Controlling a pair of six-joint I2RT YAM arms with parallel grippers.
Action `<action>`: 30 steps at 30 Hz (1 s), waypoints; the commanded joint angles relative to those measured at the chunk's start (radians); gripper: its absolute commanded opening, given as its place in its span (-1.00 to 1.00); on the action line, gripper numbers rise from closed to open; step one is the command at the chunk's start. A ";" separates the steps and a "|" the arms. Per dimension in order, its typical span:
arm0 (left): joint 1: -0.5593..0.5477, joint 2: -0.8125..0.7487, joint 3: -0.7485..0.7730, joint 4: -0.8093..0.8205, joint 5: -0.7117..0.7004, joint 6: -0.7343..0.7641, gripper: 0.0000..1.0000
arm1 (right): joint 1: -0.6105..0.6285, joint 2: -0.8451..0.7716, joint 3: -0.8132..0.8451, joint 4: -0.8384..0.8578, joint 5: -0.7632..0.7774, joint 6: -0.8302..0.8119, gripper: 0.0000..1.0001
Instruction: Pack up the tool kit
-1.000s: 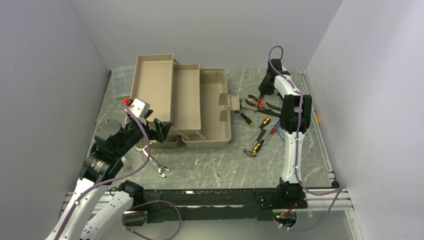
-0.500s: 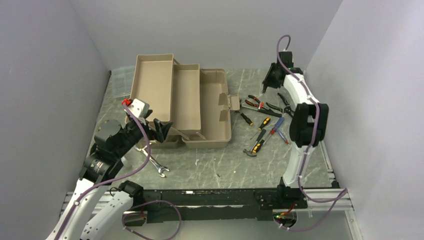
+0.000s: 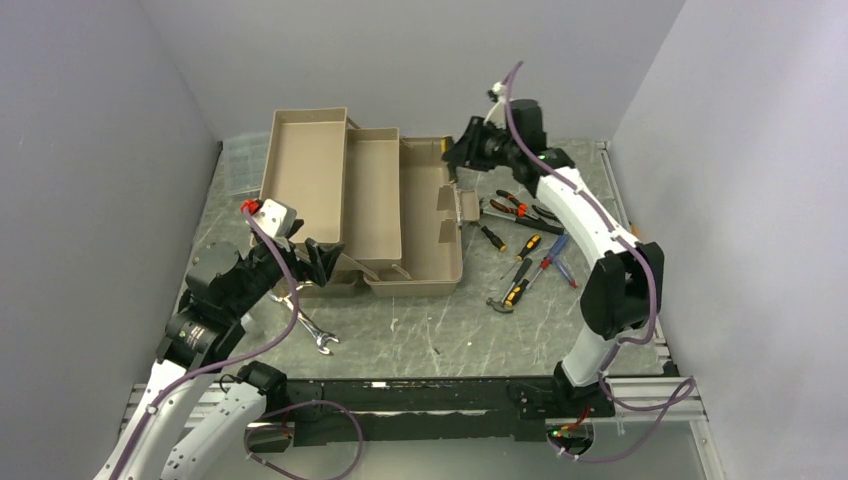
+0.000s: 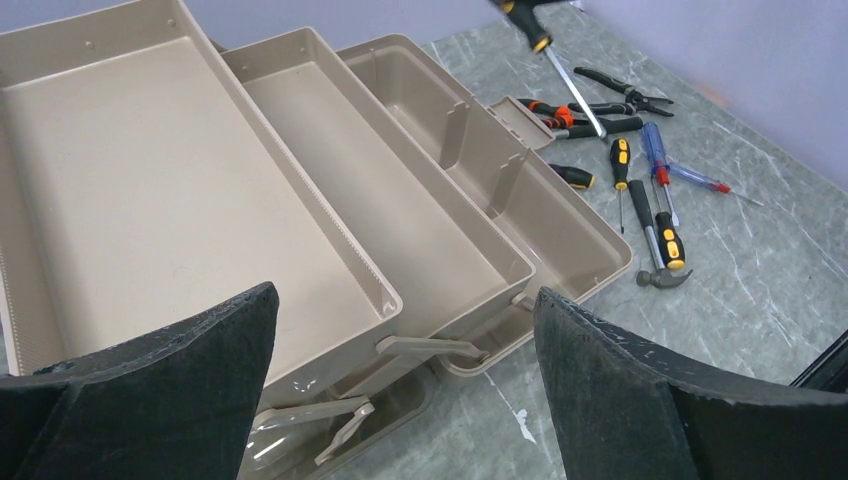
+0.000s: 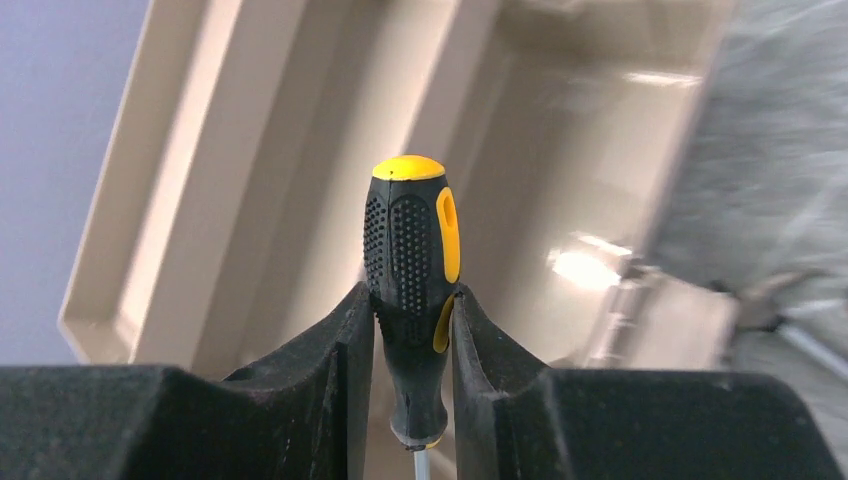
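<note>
The tan toolbox (image 3: 430,205) lies open at the back left with its two trays (image 3: 305,170) folded out. My right gripper (image 3: 462,150) hovers over the box's far right corner, shut on the handle of a black-and-yellow screwdriver (image 5: 410,250). Its shaft (image 4: 570,85) hangs over the pliers just right of the box in the left wrist view. Pliers (image 3: 515,203), more screwdrivers (image 3: 527,245) and a hammer (image 3: 508,297) lie right of the box. A steel wrench (image 3: 308,325) lies in front of it. My left gripper (image 3: 318,258) stands open and holds nothing, near the box's front left corner (image 4: 400,345).
A clear organiser box (image 3: 240,160) sits at the back left against the wall. Grey walls close in the table on three sides. A metal rail (image 3: 650,300) runs along the right edge.
My right arm has swung from the back right, over the loose tools, leftwards to the toolbox, and its jaws have closed on the screwdriver. The left arm has not moved.
</note>
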 commanded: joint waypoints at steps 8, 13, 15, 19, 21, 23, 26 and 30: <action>-0.002 -0.016 -0.002 0.045 -0.009 0.014 0.99 | 0.161 0.132 0.000 0.224 0.102 0.123 -1.00; -0.002 -0.022 -0.004 0.044 -0.013 0.014 0.99 | 0.185 0.201 -0.052 0.244 0.237 0.153 -1.00; -0.002 -0.023 -0.004 0.046 -0.010 0.013 0.99 | 0.194 0.240 -0.051 0.234 0.262 0.155 -1.00; -0.002 -0.018 -0.002 0.045 -0.006 0.013 0.99 | 0.215 0.297 -0.036 0.202 0.294 0.151 -0.88; -0.002 -0.016 -0.001 0.044 -0.007 0.012 0.99 | 0.223 0.312 -0.035 0.192 0.306 0.149 -0.56; -0.002 -0.016 -0.002 0.044 -0.008 0.013 0.99 | 0.230 0.316 -0.031 0.178 0.318 0.149 -0.21; -0.002 -0.016 -0.002 0.045 -0.009 0.013 0.99 | 0.230 0.303 -0.019 0.148 0.337 0.146 0.03; -0.002 -0.012 -0.001 0.045 -0.008 0.013 0.99 | 0.229 0.251 -0.002 0.098 0.350 0.134 0.21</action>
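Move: The right hand holds a yellow-and-black screwdriver high beside the open toolbox; the clear spot on the deep bottom bin's floor is about 7 cm to its left, level with it fore and aft, and some 24 cm below. The bin's latch flap lies about 3 cm right, 2 ahead and 19 down, while the middle tray is roughly 15 cm left, 1 ahead and 14 down. From the idle left hand, that bin floor is about 23 cm ahead, 18 right and 30 below. The right hand finishes its swing left over the bottom bin, some 8 cm with the screwdriver still pinched by its handle, briefly drawing back about 2 cm and recovering that as it turns into a steep descent. It then sinks about 17 cm between the middle tray and the latch side, its fingers tipping some 15 degrees further downward, and near the bottom they open and let go of the handle, the hand staying low over it. ##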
